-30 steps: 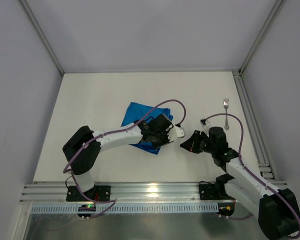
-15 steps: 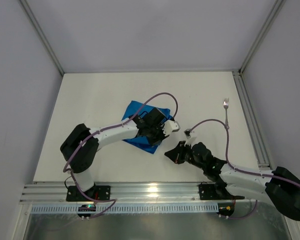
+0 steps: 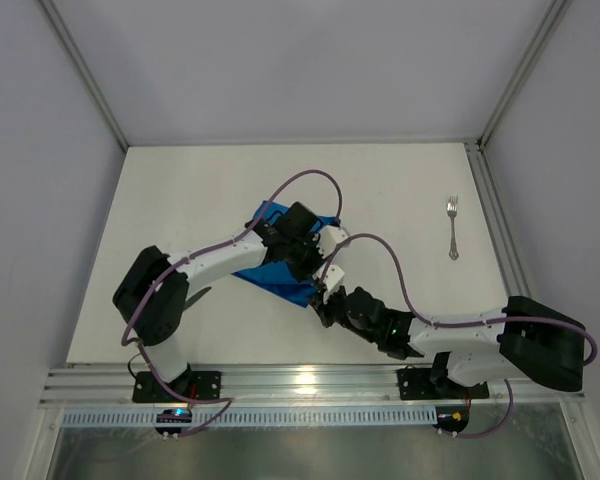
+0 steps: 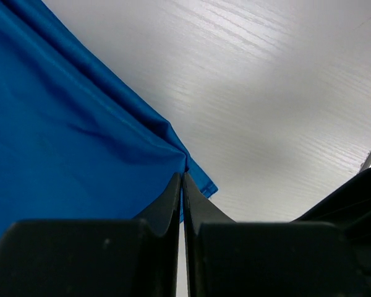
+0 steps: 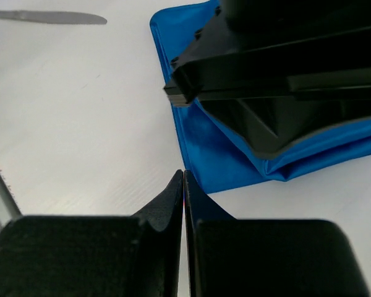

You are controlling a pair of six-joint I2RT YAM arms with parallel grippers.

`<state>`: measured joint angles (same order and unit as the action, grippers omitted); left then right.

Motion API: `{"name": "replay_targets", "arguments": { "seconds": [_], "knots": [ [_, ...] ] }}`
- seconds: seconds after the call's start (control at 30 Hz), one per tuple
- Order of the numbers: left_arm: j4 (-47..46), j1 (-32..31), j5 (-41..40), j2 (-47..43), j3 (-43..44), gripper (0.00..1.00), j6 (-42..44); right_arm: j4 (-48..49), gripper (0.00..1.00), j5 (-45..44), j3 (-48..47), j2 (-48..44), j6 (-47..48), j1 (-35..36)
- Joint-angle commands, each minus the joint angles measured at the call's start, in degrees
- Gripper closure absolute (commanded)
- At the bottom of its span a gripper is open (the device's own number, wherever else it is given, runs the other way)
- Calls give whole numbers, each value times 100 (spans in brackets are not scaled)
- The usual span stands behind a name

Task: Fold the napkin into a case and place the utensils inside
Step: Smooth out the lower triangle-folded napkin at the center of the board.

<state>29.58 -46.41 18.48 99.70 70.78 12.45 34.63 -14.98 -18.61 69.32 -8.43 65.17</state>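
The bright blue napkin (image 3: 273, 275) lies bunched and partly folded at mid-table, under my left arm. My left gripper (image 3: 308, 268) is shut on a pinched fold near the napkin's (image 4: 68, 136) edge; cloth creases run to its tips (image 4: 184, 174). My right gripper (image 3: 323, 300) is shut with nothing in it, its tips (image 5: 184, 173) above the table beside the napkin's (image 5: 229, 161) near corner. The silver fork (image 3: 453, 228) lies alone at the right. The dark grey knife (image 5: 49, 17) lies on the table to the left of the napkin. No folded case shows.
A metal rail (image 3: 500, 230) runs along the table's right edge, close to the fork. The left gripper's black body (image 5: 284, 80) hangs low over the napkin right in front of my right gripper. Purple cables loop above both arms.
My right arm has swept left across the table, from beside the fork to the napkin's near corner. The left gripper has shifted slightly up and left, still pinching the cloth.
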Motion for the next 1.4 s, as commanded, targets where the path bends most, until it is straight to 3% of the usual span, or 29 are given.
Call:
{"name": "replay_targets", "arguments": {
  "seconds": [0.0, 0.3, 0.63, 1.37],
  "knots": [
    [-5, 97, 252, -197, 269, 100, -76, 17, 96, -365, -344, 406, 1140, 145],
    [83, 150, 455, -170, 225, 100, -41, -351, 96, -1190, -1355, 1926, 1835, 462],
    [153, 150, 490, -161, 164, 100, 30, -1371, 96, -1455, -1865, 2682, 1968, 479],
    [566, 317, 956, -311, -328, 100, -5, -1890, 96, -1631, -1813, 2868, 1326, 515]
  ]
}}
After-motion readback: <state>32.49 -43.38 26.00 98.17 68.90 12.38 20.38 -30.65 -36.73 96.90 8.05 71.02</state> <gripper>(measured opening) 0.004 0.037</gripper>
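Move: The napkin's loose lower corner lies about 3 cm ahead of the right hand, 2 cm to its left and 9 cm below. The upper flap's corner, held in the left fingers, is some 6 cm ahead, 1 cm left and 3 cm below the right hand; the knife's middle is about 30 cm left, 2 cm ahead. From the left hand, the lower corner is some 4 cm back, straight below sideways, 7 cm down. Right shut fingers sink 8 cm, tipping down 35 degrees, onto the lower corner; left keeps hold, easing back-left 2 cm. ##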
